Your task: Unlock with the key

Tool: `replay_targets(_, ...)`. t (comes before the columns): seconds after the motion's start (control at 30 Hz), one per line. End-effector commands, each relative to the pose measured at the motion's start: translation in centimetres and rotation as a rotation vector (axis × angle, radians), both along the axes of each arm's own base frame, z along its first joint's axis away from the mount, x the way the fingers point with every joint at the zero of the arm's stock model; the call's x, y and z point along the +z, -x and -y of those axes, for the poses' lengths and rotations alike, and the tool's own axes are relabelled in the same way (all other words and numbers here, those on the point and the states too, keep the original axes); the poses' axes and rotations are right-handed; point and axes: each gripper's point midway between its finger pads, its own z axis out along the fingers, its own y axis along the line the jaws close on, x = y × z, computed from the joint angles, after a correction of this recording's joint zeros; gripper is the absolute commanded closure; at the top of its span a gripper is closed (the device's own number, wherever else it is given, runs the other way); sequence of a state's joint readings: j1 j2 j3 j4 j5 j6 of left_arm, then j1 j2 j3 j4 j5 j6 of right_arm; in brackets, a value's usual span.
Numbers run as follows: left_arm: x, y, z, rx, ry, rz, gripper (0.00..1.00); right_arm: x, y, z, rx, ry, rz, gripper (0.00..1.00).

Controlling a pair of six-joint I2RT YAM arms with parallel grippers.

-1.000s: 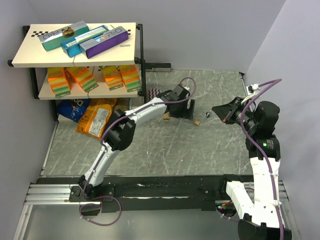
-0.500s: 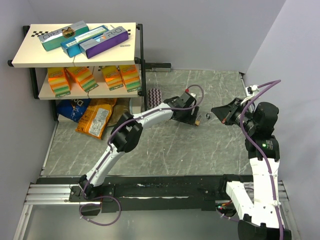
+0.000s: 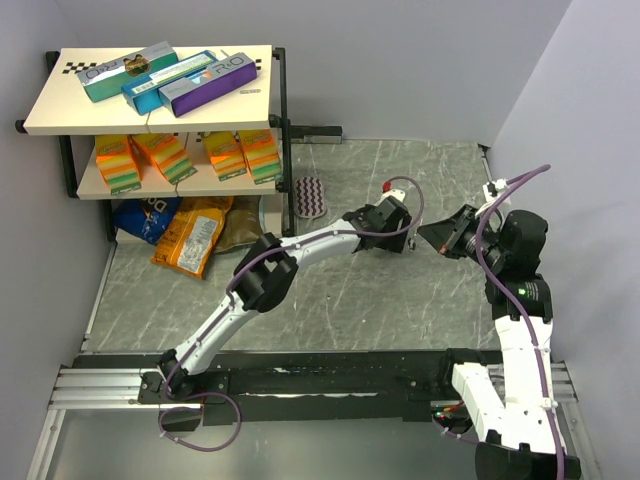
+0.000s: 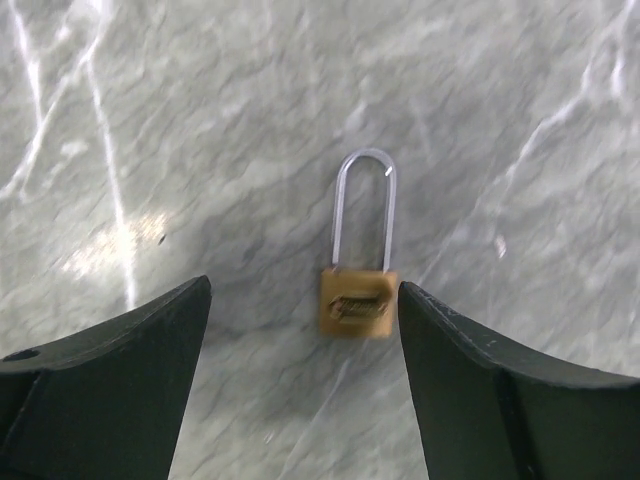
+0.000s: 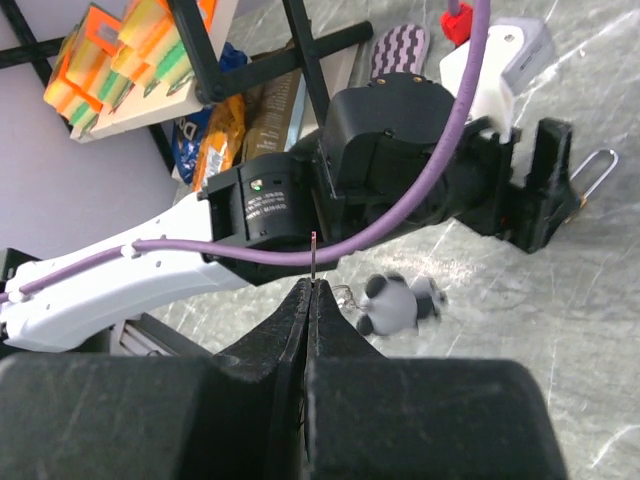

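Observation:
A brass padlock (image 4: 358,302) with a long silver shackle lies flat on the marbled table (image 4: 200,120). It sits between the tips of my left gripper (image 4: 303,287), nearer the right finger (image 4: 480,380), and the jaws are open, apart from it. In the top view the left gripper (image 3: 398,238) covers the padlock. My right gripper (image 5: 311,288) is shut on the key (image 5: 312,252), whose thin blade sticks up from the tips. A small panda charm (image 5: 400,304) hangs beside it. Seen from above, the right gripper (image 3: 440,236) hovers just right of the left one.
A two-level shelf (image 3: 150,120) with boxes and orange packs stands at the back left. Snack bags (image 3: 190,235) lie under it. A striped purple pad (image 3: 312,196) lies behind the stretched left arm (image 3: 300,245). Grey walls close off the table's back and right.
My left arm has shifted slightly to the right and now stands over the padlock, jaws a little narrower. The right gripper has stayed shut on the key, barely moving.

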State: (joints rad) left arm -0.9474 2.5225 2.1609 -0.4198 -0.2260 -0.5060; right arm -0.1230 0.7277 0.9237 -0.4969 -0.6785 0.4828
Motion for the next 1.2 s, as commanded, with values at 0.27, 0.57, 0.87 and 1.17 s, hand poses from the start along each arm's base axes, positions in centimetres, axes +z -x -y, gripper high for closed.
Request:
replay_targets(0.27,-7.5,2.3,-0.5,0.029,-0.124,-0.055,0.30,1.1,0.1,-1.1,0.045,-0.034,0.047,1.00)
replay_targets(0.57,-10.2,4.8,-1.1,-0.043,-0.168,-0.118,0.40,0.7,0.1,-1.3,0.047,-0.048,0.044,1.00)
replay_targets(0.87,-12.3,6.8,-5.6,-0.043,-0.318,-0.158,0.57,0.4,-0.2,-1.6,0.063,-0.069,0.030,1.00)
replay_targets(1.17,-12.4,8.9,-12.0,-0.103,-0.470,-0.174,0.69,0.3,-1.0,-1.4,0.055,-0.064,0.029,1.00)
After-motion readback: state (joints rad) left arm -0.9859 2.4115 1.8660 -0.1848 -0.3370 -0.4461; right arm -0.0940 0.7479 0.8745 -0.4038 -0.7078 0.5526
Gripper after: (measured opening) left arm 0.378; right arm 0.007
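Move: The brass body of the padlock lies on the table just under the open left fingertips, about 1 cm ahead, 2 cm to the right and 2 cm below that hand. A second padlock stands roughly 12 cm to the left and 3 cm ahead of the left hand, and the patterned slipper some 13 cm ahead and 19 cm to the left, both about 2 cm lower. From the right hand, which already holds the key, the first padlock is about 15 cm ahead, 5 cm left and 28 cm down. The left hand edges about 2 cm to the right, centring its slanting fingers over the padlock, then creeps down about 1 cm while the wide-open fingers close by about half their opening, until the tips pinch the brass body from both sides next to the shackle. As the grip finishes closing, the hand turns back and draws the padlock with it about 4 cm to the left and back towards the base, staying low over the table. ##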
